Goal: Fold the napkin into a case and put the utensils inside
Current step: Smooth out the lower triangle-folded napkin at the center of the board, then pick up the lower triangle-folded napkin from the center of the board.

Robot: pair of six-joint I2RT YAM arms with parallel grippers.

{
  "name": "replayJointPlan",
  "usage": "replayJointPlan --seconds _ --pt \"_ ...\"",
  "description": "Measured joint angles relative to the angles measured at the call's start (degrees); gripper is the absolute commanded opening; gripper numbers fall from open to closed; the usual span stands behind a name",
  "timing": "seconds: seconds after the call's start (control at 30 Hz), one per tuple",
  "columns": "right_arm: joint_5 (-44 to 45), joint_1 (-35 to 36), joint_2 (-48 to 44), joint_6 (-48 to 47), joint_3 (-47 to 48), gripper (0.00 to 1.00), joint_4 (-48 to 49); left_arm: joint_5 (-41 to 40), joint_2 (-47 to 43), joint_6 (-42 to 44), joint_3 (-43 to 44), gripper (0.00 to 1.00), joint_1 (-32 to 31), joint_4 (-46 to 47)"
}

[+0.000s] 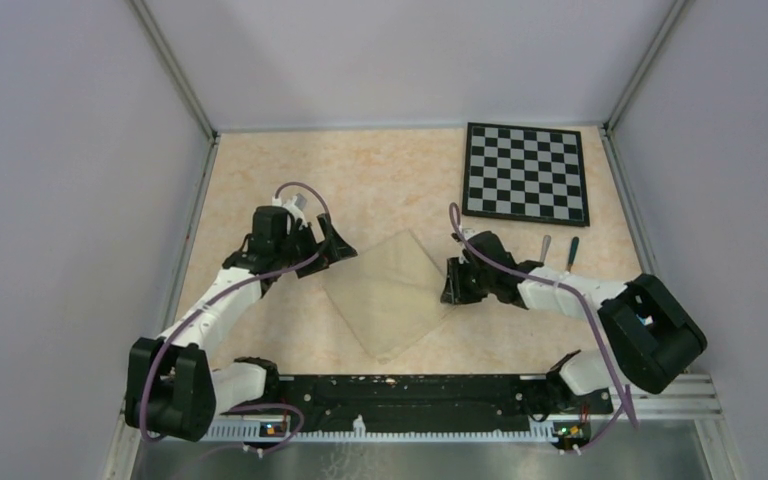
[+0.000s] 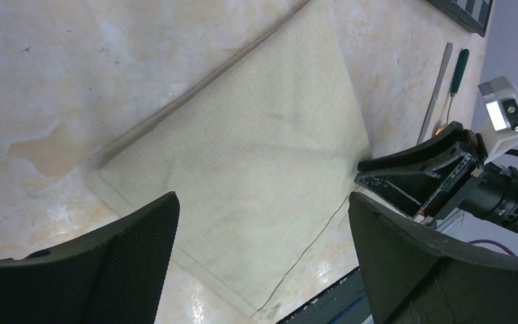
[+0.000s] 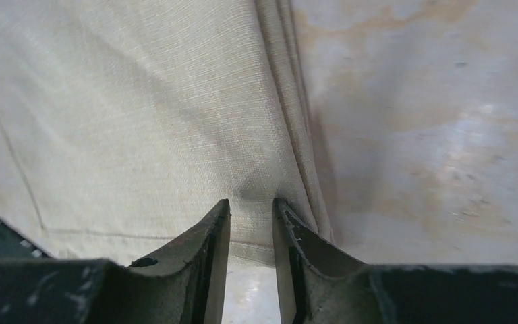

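The beige napkin [image 1: 390, 295] lies flat on the table as a diamond between the arms; it also shows as the napkin [image 2: 256, 148] and the napkin [image 3: 141, 101], where layered edges run along its right side. My left gripper [image 1: 345, 250] hovers at its left corner, wide open and empty, as the left gripper [image 2: 263, 199] in its own view. My right gripper [image 1: 450, 280] is at the cloth's right corner. In the right wrist view the right gripper [image 3: 251, 201] has its tips close over the cloth, jaws narrowly apart, nothing between them. The knife [image 1: 545, 248] and spoon [image 1: 572, 250] lie right of it.
A black-and-white checkered board [image 1: 527, 172] lies at the back right, just beyond the utensils. Grey walls close in the table on three sides. The black rail [image 1: 410, 390] carrying the arm bases runs along the near edge.
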Motion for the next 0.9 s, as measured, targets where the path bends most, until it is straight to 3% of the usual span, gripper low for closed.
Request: replayJointPlan --seconds 0.13,0.27,0.4,0.47,0.67,0.8,0.9 --pt "7.8 -0.1 -3.5 -2.3 0.0 0.43 -3.8 0.6 -0.8 0.0 0.0 0.99 0.0 -0.2" --pt "7.7 0.3 -7.1 -5.6 0.9 0.55 -6.7 1.1 -1.6 0.0 -0.2 0.99 0.0 -0.2" --pt "7.3 5.8 -7.9 -9.5 4.4 0.81 -7.8 1.2 -2.3 -0.4 -2.2 0.99 0.0 -0.2" --pt "8.1 12.0 -7.6 -11.8 6.8 0.84 -8.3 -0.4 -3.1 -0.9 -2.5 0.99 0.0 -1.7" --pt "12.8 27.1 1.0 -14.4 17.3 0.86 -12.5 -15.2 -6.5 -4.8 -1.4 0.99 3.6 -9.7" --pt "17.8 32.7 10.1 -13.9 24.7 0.85 -16.9 -18.8 -7.4 -6.2 -1.3 0.99 7.3 -11.8" --pt "20.0 35.1 15.1 -13.1 28.6 0.79 -20.0 -19.3 -7.6 -6.5 -1.3 0.99 8.2 -12.9"
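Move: Back and to the left of the right hand, about 11 cm back and 13 cm left, lies the napkin's near corner, roughly 1 cm lower. The right fingertips are at its right corner; its far corner is some 13 cm ahead and 8 cm left of the right hand, its left corner about 23 cm left and 3 cm ahead. From the left hand the near corner is some 18 cm back, 9 cm right and 10 cm below. Finishing its outward drag on the napkin's right corner, the right hand slides about 3 cm to the right, then comes free, opening wide as it rises and swings left and back over the napkin, turning counter-clockwise some 35 degrees. It then sinks about 3 cm towards the near corner. The left hand, still open and empty, swings 9 cm left, away from the napkin. ##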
